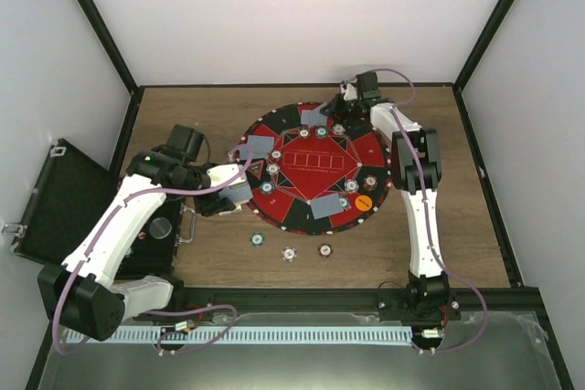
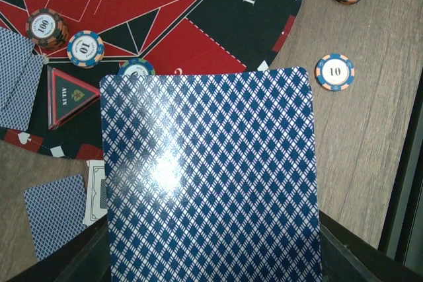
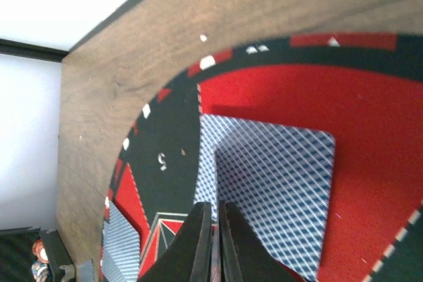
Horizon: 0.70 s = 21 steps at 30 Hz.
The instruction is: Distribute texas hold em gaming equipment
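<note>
A round red and black poker mat (image 1: 315, 166) lies mid-table. On it are face-down blue-backed playing cards (image 1: 260, 145), striped chips (image 1: 352, 186) and an orange marker disc (image 1: 363, 200). My left gripper (image 1: 228, 196) hovers at the mat's left edge, shut on a card whose back fills most of the left wrist view and hides part of the fingers. My right gripper (image 3: 215, 206) reaches to the mat's far side (image 1: 340, 102). It is shut on the edge of a card (image 3: 277, 189) that rests over another card (image 3: 206, 156).
Three loose chips (image 1: 290, 253) lie on the wood in front of the mat. One card (image 2: 56, 214) lies off the mat beside a triangular all-in marker (image 2: 71, 95). An open black case (image 1: 50, 198) stands at the far left, and a black box (image 1: 160, 230) sits by the left arm.
</note>
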Motion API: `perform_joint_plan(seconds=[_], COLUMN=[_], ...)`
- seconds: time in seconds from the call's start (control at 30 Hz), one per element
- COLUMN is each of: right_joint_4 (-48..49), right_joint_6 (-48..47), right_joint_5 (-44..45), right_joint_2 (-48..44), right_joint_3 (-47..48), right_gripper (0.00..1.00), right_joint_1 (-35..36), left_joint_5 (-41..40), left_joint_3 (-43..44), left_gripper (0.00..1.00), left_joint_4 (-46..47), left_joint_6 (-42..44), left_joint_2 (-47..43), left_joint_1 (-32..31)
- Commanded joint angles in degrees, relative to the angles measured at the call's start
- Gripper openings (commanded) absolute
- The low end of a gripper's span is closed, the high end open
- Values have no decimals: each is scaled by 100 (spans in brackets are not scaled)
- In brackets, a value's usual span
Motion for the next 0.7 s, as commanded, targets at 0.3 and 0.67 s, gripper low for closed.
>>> perform_joint_plan(seconds=[0.3, 0.67], right_joint_4=[-426, -1167], right_joint_6=[-108, -746], right_joint_5=[300, 1423], right_joint_2=[484, -595], right_joint_3=[1189, 859], right_gripper=[31, 46], right_joint_1=[-41, -130], left_joint_5=[-1, 56], left_joint_3=[194, 170], left_gripper=[4, 4], left_joint_4=[-47, -24], left_joint_6=[40, -1], left_joint_2=[104, 60], left_joint_1=[-19, -24])
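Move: Barely 3 cm left of the right hand and some 3 cm below it, level fore and aft, lies the playing card already dealt; a second card stands upright between this hand's nearly shut fingertips. A blue chip sits about 6 cm back, another chip 5 cm back and 5 cm right, and the next dealt card some 19 cm left and 11 cm back. From the left hand, holding the deck, the dealt card is roughly 36 cm ahead, 18 cm right and 15 cm lower. Letting go of the upright card over the one already dealt, the right hand opens from almost shut to nearly half wide. It first rises and goes forward about 2.5 cm each, then sinks back to its old height while sliding about 3 cm to the right, away from the cards, rolling some 10 degrees so its left side dips. ##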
